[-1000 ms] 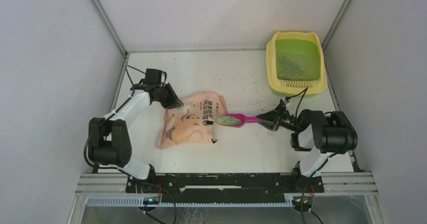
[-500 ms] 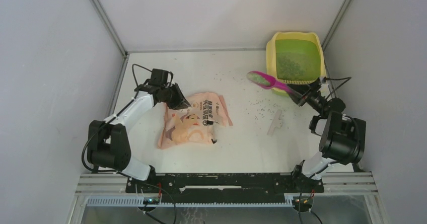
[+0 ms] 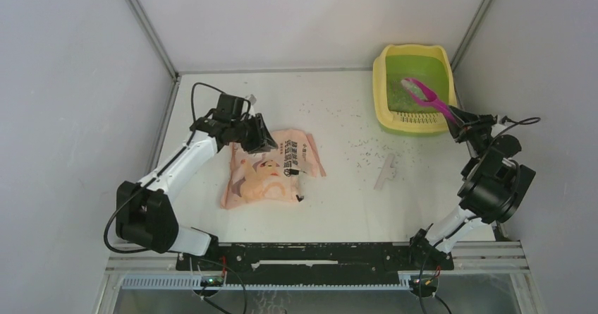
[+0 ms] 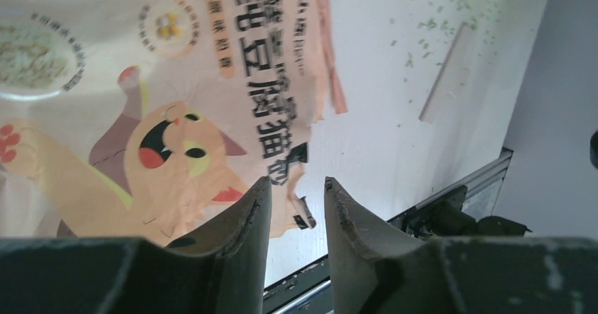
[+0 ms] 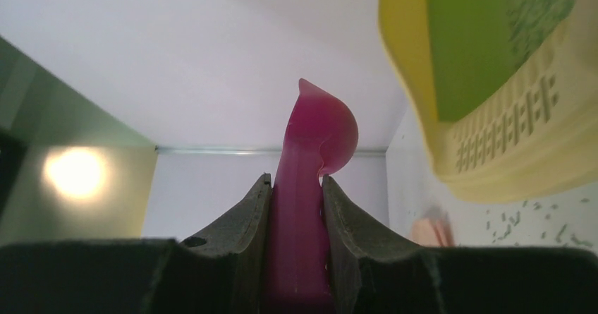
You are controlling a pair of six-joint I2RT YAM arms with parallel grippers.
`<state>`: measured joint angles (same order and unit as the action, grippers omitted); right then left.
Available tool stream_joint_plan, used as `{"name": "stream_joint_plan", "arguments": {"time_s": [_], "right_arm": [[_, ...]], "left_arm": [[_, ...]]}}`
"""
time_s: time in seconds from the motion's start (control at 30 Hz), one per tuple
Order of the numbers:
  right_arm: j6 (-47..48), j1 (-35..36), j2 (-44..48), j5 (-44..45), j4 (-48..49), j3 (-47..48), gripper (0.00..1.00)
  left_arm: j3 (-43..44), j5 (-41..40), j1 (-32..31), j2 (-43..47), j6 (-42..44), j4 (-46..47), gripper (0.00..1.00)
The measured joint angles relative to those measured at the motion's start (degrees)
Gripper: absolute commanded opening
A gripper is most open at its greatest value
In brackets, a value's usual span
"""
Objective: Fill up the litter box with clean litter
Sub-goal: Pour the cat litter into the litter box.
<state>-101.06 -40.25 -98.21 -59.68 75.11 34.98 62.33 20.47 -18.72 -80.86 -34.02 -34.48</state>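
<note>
The litter box stands at the back right, with a pale yellow rim and a green basin. Dark litter covers part of the basin floor. My right gripper is shut on the handle of a magenta scoop, whose bowl hangs tilted over the basin. In the right wrist view the scoop rises between the fingers, with the litter box and litter at upper right. My left gripper hovers over the upper left corner of the peach-pink bag. Its jaws stand open, nothing between them.
Loose granules are strewn over the white table between the bag and the box. A small white strip lies right of the bag, and the left wrist view shows the strip too. Grey walls close in on both sides.
My right arm has carried the scoop from the bag's mouth up and right to over the litter box. The left gripper has shifted slightly right.
</note>
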Motion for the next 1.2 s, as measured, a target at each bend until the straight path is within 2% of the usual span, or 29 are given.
{"name": "stream_joint_plan", "arguments": {"time_s": [0.03, 0.1, 0.13, 0.2, 0.37, 0.57, 0.83, 1.03, 1.2], "right_arm": [[1.79, -0.37, -0.09, 0.57, -3.26, 1.18, 0.00], [5.97, -0.66, -0.09, 1.79, -9.62, 4.04, 0.00], [8.72, -0.61, -0.09, 2.60, -13.90, 6.23, 0.00], [14.49, -0.28, 0.00, 4.13, -22.93, 10.60, 0.00], [31.65, 2.01, 0.02, 11.19, -48.57, 24.55, 0.00], [47.84, 8.96, -0.94, 21.31, -70.58, 38.75, 0.00], [64.37, 21.44, -6.14, 37.24, -89.39, 52.17, 0.00], [73.53, 28.09, -7.06, 54.82, -99.49, 55.87, 0.00], [81.61, 31.85, -5.88, 71.23, -102.86, 56.68, 0.00]], "left_arm": [[1.03, 0.28, -0.33, -0.02, 0.24, -0.33, 0.43], [3.89, 0.98, -1.01, -0.07, 1.05, -0.98, 0.75], [5.18, 1.14, -1.22, -0.11, 1.66, -1.03, 0.88], [8.33, 1.40, -1.55, -0.44, 1.92, -1.09, 0.99], [11.17, 1.75, -1.64, -0.63, 3.04, -1.29, 1.00], [11.17, 2.29, -2.19, -0.28, 2.99, -2.78, 1.00], [9.20, 2.47, -2.99, 4.98, 2.97, -3.02, 1.00], [6.99, 2.43, -3.61, 7.26, 2.95, -3.17, 1.00], [6.75, 2.25, -4.87, 7.37, 2.91, -3.41, 1.00]]}}
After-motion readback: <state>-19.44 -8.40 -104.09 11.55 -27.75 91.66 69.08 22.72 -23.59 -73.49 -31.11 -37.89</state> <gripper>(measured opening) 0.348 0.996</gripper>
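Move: Ahead of the right hand, which already holds the loaded scoop with its bowl over the litter box, the box's middle lies about 14 cm forward, 6 cm left and 16 cm below. The grey strip is some 14 cm back and 18 cm left of that hand, on the table. From the left hand the box is roughly 21 cm forward and 45 cm right; the litter bag lies about 5 cm back, 2 cm left and 12 cm below it. Swinging forward about 14 cm over the litter box's right part, the right hand bows 6 cm out to the right and back, then sinks slightly and draws back 2 cm. It rolls its left side down nearly 80 degrees and tips the fingers down about 40, turning the scoop over, grip kept. The left hand rises some 8 cm off above the litter bag and opens wide. ##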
